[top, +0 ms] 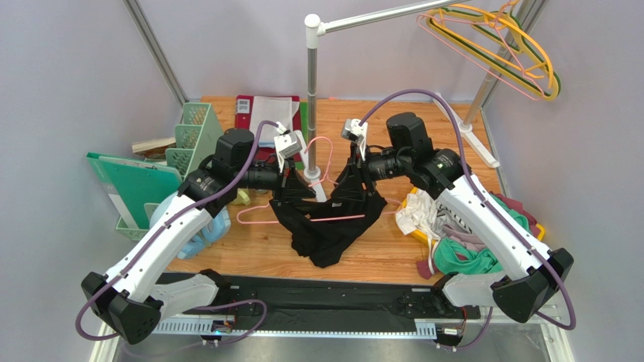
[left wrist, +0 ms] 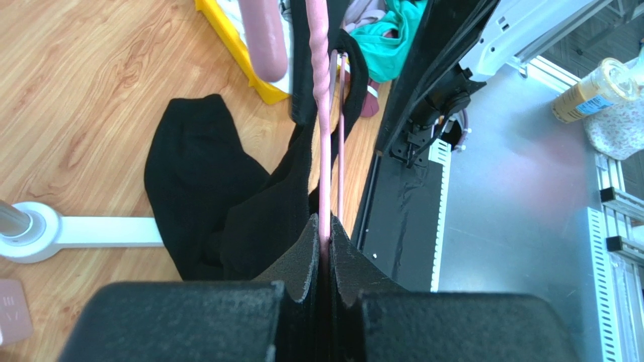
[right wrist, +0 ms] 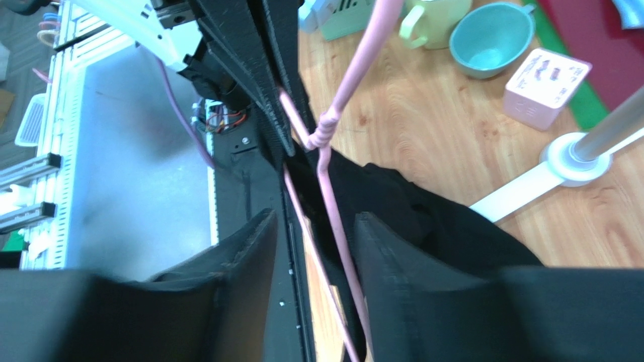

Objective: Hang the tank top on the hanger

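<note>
The pink wire hanger (top: 321,151) is held above the table's middle, its hook pointing to the far side. The black tank top (top: 326,230) drapes from it, its lower part hanging over the wood. My left gripper (top: 291,183) is shut on the hanger's wire (left wrist: 323,113), which runs straight out between the pressed fingertips (left wrist: 311,234), beside the tank top (left wrist: 204,188). My right gripper (right wrist: 314,230) is open. The hanger's two wires (right wrist: 326,136) pass through the gap between its jaws, one close to the right finger (right wrist: 385,256), with black fabric (right wrist: 431,219) behind.
A rack pole (top: 311,83) with a white base stands just behind the hanger. Yellow and green hangers (top: 499,45) hang from its bar at top right. Clothes are piled (top: 469,234) on the right. A green file holder (top: 193,132) and a clipboard (top: 125,181) stand on the left.
</note>
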Tool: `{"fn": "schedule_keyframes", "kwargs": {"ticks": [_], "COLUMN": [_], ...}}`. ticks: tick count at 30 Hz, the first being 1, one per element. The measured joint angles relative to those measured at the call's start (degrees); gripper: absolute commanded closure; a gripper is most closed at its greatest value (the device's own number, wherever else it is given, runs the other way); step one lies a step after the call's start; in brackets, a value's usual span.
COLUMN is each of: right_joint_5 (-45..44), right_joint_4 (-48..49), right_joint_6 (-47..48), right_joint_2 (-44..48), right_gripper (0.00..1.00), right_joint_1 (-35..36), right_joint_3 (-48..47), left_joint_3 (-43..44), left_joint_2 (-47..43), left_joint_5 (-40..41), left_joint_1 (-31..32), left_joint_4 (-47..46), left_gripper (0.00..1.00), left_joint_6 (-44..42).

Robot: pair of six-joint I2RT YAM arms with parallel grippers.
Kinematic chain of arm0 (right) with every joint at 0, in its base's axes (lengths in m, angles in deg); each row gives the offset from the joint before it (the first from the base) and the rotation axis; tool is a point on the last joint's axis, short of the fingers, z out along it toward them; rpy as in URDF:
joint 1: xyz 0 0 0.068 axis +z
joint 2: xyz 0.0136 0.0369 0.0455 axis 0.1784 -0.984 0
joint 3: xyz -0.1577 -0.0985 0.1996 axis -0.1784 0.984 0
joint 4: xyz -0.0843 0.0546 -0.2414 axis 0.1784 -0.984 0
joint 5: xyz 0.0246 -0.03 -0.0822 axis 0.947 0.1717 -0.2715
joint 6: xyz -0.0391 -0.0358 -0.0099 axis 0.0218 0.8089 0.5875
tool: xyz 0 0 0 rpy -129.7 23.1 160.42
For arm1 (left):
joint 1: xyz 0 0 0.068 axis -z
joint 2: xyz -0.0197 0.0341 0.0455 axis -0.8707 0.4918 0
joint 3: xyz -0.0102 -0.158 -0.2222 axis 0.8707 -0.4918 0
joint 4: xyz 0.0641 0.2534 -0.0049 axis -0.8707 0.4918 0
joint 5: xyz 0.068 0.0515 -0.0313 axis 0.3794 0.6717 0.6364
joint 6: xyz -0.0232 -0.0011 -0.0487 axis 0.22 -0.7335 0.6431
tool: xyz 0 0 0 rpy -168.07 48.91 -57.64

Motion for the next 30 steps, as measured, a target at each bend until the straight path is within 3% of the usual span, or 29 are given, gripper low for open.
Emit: {"fn": "schedule_keyframes", "kwargs": {"ticks": [1, 2, 5, 8, 10, 11, 13, 18, 19, 22, 30], "right_joint_5": [0.22, 0.26, 0.02, -0.09, -0.28, -0.66, -1.70, -6.23, -7.21, -9.77, -19.12], "right_joint_4": [-0.28, -0.35, -0.35, -0.17, -0.24, -0.20, -0.09, 0.66, 0.83, 0.81, -3.23], "right_joint_6": [-0.09, 0.04, -0.09, -0.68, -0.74, -0.76, -0.76, -1.09, -1.11, -1.07, 0.46], "right_joint_2": [0.00, 0.00, 0.00, 0.02, 0.02, 0.09, 0.26, 3.02, 3.76, 5.53, 8.11], "right_gripper": [0.74, 0.90, 1.00, 1.00, 1.00, 1.00, 1.00, 1.00, 1.00, 1.00, 1.00], "right_joint_1": [0.15, 0.28, 0.28, 0.48, 0.50, 0.57, 0.87, 2.21, 2.32, 2.40, 2.47], "right_joint_3": [0.20, 0.35, 0.55, 0.74, 0.76, 0.74, 0.81, 2.45, 2.69, 2.73, 2.78], "left_joint_3": [0.00, 0.00, 0.00, 0.00, 0.00, 0.00, 0.00, 0.00, 0.00, 0.00, -0.26], "left_joint_2": [0.00, -0.02, -0.09, -0.09, -0.09, -0.09, -0.15, -0.48, -0.52, -0.52, -1.07], "left_joint_5": [0.17, 0.31, 0.42, 0.74, 1.09, 1.36, 2.16, 5.95, 6.49, 7.72, 14.91], "left_joint_1": [0.00, 0.00, 0.04, 0.00, 0.02, 0.02, 0.02, -0.04, -0.04, -0.04, -0.04], "left_joint_4": [0.00, 0.02, 0.11, 0.48, 0.52, 0.50, 0.39, -1.44, -1.77, -2.84, -6.78], "left_gripper": [1.00, 1.00, 1.00, 0.99, 0.92, 0.79, 0.64, 0.31, 0.16, 0.01, 0.01], "left_joint_6": [0.00, 0.00, 0.00, 0.00, 0.11, 0.24, 0.42, 2.08, 2.67, 4.22, 8.68]}}
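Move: The right gripper, half open, already straddles its target, the wire of the hanger's right shoulder, almost at its hand point. The hanger's neck is roughly 2 cm ahead, 2 cm left and 2 cm above that hand. The black tank top's middle lies about 5 cm back, 1 cm left and 8 cm down; the stand's foot is some 10 cm ahead, 6 cm left, 15 cm down. From the left gripper, still shut on the left shoulder, the neck is about 2 cm ahead, 4 cm right and 2 cm up. Shut the right fingers on the hanger's right shoulder wire just beside the neck, keeping that hand almost in place, and only then open the left fingers wide to let go of the left shoulder. Back the left gripper off forward about 4.5 cm, rising slightly and turning counter-clockwise, while the right gripper carries the hanger some 3.5 cm to the right, turning clockwise. ##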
